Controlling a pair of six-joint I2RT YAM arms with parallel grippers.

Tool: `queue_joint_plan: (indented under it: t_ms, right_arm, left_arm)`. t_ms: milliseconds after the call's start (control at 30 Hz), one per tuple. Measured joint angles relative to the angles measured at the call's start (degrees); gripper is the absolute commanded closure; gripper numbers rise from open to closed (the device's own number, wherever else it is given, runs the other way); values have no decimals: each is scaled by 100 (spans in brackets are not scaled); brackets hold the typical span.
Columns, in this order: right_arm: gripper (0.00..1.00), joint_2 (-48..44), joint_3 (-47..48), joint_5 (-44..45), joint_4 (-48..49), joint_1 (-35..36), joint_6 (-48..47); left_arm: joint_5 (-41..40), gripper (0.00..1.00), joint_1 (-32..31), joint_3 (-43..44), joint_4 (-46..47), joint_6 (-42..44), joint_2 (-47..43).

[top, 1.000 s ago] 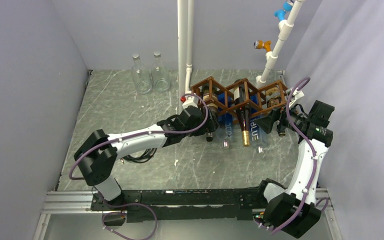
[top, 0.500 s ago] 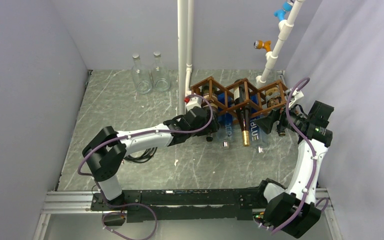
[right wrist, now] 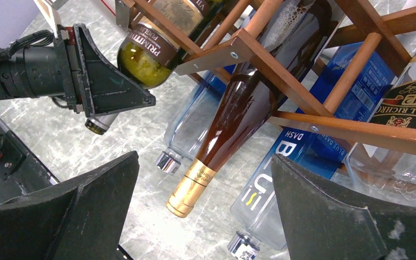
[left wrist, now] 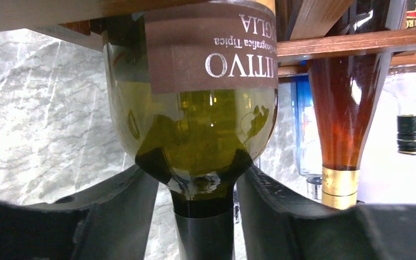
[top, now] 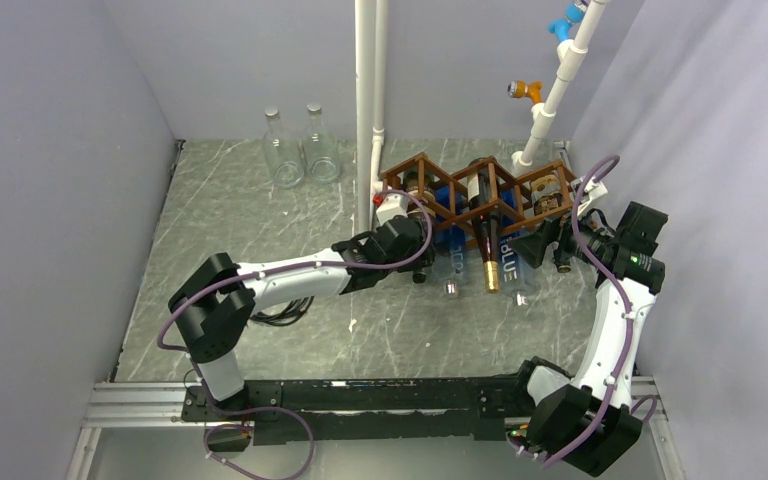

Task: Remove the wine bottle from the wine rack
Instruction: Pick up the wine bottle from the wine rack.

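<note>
The brown wooden wine rack stands at the back right of the table, and its bars show in both wrist views. A green wine bottle with a brown label lies in the rack's left cell, neck pointing out. My left gripper is open around that neck. Its fingers reach the bottle's shoulder, with narrow gaps beside the neck. My right gripper is wide open at the rack's right end, holding nothing and facing an amber bottle with a gold capsule.
Two clear blue-labelled bottles lie low under the rack. A dark labelled bottle fills the right cell. Two clear glass bottles stand at the back left. A white pipe rises beside the rack. Cables lie by the left arm.
My left arm has stretched further toward the rack, bringing its gripper up along the green bottle's neck. The right arm and the bottles have not moved.
</note>
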Motion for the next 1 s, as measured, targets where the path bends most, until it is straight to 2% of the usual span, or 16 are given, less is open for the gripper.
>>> queue_joint_plan:
  t_ms: [133, 300, 367, 1000]
  right_arm:
    - [6, 0, 0, -2, -2, 0, 0]
    - [6, -4, 0, -2, 0, 0, 0]
    - [6, -4, 0, -2, -2, 0, 0]
    - [5, -70, 0, -24, -2, 0, 0]
  left_arm:
    - [-68, 64, -44, 0, -37, -4, 0]
    - [-118, 92, -63, 0, -98, 0, 0]
    - [-118, 99, -63, 0, -98, 0, -2]
    - [236, 100, -186, -1075, -2, 485, -1082]
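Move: My left hand already straddles the wine bottle where its shoulder narrows to the neck. The bottle's middle is some 6 cm ahead, level sideways and at about my height, with the neck towards me. The gold-necked bottle's middle is about 13 cm to the right and 5 cm ahead. A blue bottle lies roughly 7 cm right, 1 cm ahead and 8 cm lower. From my right hand, the wine bottle is about 20 cm left, 6 cm ahead and 10 cm below. I close my left fingers until they pinch the wine bottle at the base of its neck. Keeping that grip, I draw it out of the rack, back about 4.5 cm and to the left about 3 cm at nearly the same height, turning the hand slightly clockwise. ##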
